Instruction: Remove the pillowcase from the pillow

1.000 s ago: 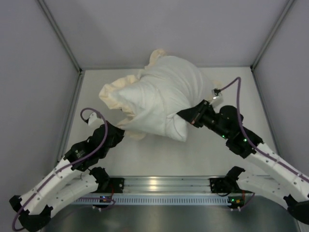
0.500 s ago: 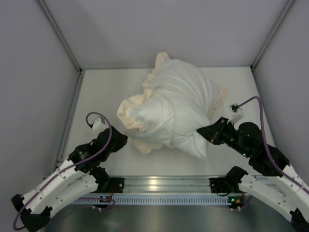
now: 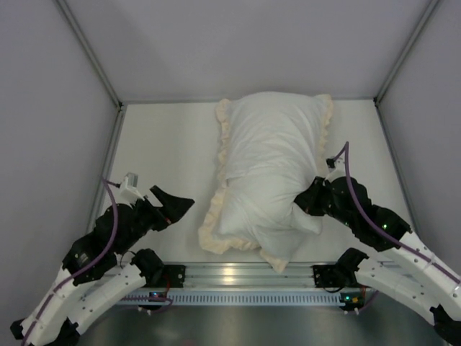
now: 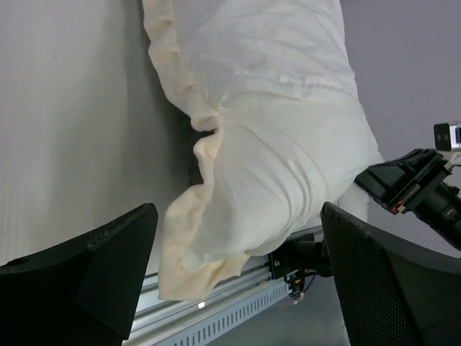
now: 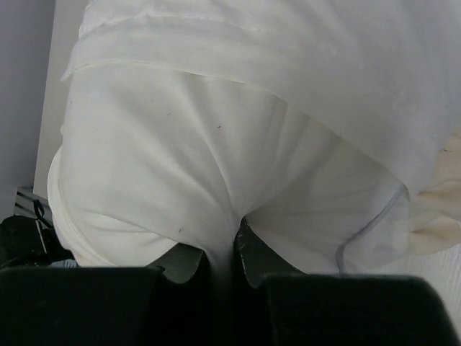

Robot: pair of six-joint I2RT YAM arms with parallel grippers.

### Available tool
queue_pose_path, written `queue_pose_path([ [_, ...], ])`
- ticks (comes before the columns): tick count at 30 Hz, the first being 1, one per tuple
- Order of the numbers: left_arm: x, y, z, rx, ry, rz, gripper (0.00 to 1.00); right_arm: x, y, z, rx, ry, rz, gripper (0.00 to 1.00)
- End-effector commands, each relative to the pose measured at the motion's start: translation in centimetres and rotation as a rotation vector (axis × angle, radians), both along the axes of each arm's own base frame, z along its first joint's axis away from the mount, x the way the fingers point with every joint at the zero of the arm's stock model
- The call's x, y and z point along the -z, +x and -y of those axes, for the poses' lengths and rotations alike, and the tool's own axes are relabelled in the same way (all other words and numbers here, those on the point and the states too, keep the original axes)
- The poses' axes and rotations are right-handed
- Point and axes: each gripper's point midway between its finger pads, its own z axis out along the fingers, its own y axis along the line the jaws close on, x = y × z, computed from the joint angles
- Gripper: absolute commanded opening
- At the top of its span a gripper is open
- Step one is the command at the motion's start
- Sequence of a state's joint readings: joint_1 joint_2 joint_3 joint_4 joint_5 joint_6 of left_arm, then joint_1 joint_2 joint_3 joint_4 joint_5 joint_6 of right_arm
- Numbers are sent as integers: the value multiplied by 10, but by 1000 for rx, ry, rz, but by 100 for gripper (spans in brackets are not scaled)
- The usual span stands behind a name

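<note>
The pillowcase (image 3: 274,137) lies lengthwise on the table, white face up, with its cream frill (image 3: 222,140) along both sides. The plain white pillow (image 3: 284,249) bulges out of its near end. My right gripper (image 3: 306,203) is shut on a fold of the pillow's fabric at the near right. In the right wrist view the fingers (image 5: 223,249) pinch the pillow (image 5: 180,166) just below the case's hem (image 5: 238,50). My left gripper (image 3: 178,205) is open and empty, left of the frill. In the left wrist view it (image 4: 238,216) faces the case's frilled near corner (image 4: 191,252).
A metal rail (image 3: 238,274) runs along the table's near edge between the arm bases. Grey walls and slanted frame posts (image 3: 90,54) close in the left, right and back sides. Bare white tabletop (image 3: 162,144) lies left of the pillowcase.
The bunched, raised bundle has come down and now lies stretched out flat. My left gripper has drawn back to the left and stands open. My right gripper has moved nearer, still pinching fabric.
</note>
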State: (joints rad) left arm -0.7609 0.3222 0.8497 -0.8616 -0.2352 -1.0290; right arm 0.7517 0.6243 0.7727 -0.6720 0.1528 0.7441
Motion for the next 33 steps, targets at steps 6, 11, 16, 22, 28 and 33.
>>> queue_pose_path([
  [6, 65, -18, 86, 414, -40, -143, 92, -86, 27, -8, 53, 141, 192, 0],
  [11, 83, -22, 84, 419, -26, -169, 89, -117, 30, -8, 61, 170, 240, 0],
  [16, 82, -22, 80, 411, -26, -149, 68, -127, 25, -10, 40, 198, 249, 0],
  [22, 80, -15, 85, 395, -33, -140, 27, -128, 19, -3, 44, 213, 259, 0],
  [28, 91, 6, 49, 137, 14, -169, 0, -130, 20, 7, 84, 190, 277, 0],
  [33, 133, -4, 12, -12, 110, -301, 0, -186, 31, 53, 282, 129, 411, 0],
])
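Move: Off to the right of the open left hand, about 7 cm away, 3 cm back and 10 cm lower, is the pillowcase's cream trim corner. From that hand the pillow's bulk lies some 26 cm right, 17 cm farther out and 15 cm lower. The closed right hand already grips bunched white cloth at the pillow's near right end; from it the trim corner lies about 26 cm left, 7 cm back and 5 cm lower. Dropping about 10 cm while swinging some 7 cm right and slightly back, the left hand turns clockwise about 20 degrees and tips down onto the loose trim corner, pinches it shut between its fingers, then draws it a few centimetres left and slightly down, turning partly back. Meanwhile the right hand, still gripping the bunched cloth, lifts it roughly 7 cm. ##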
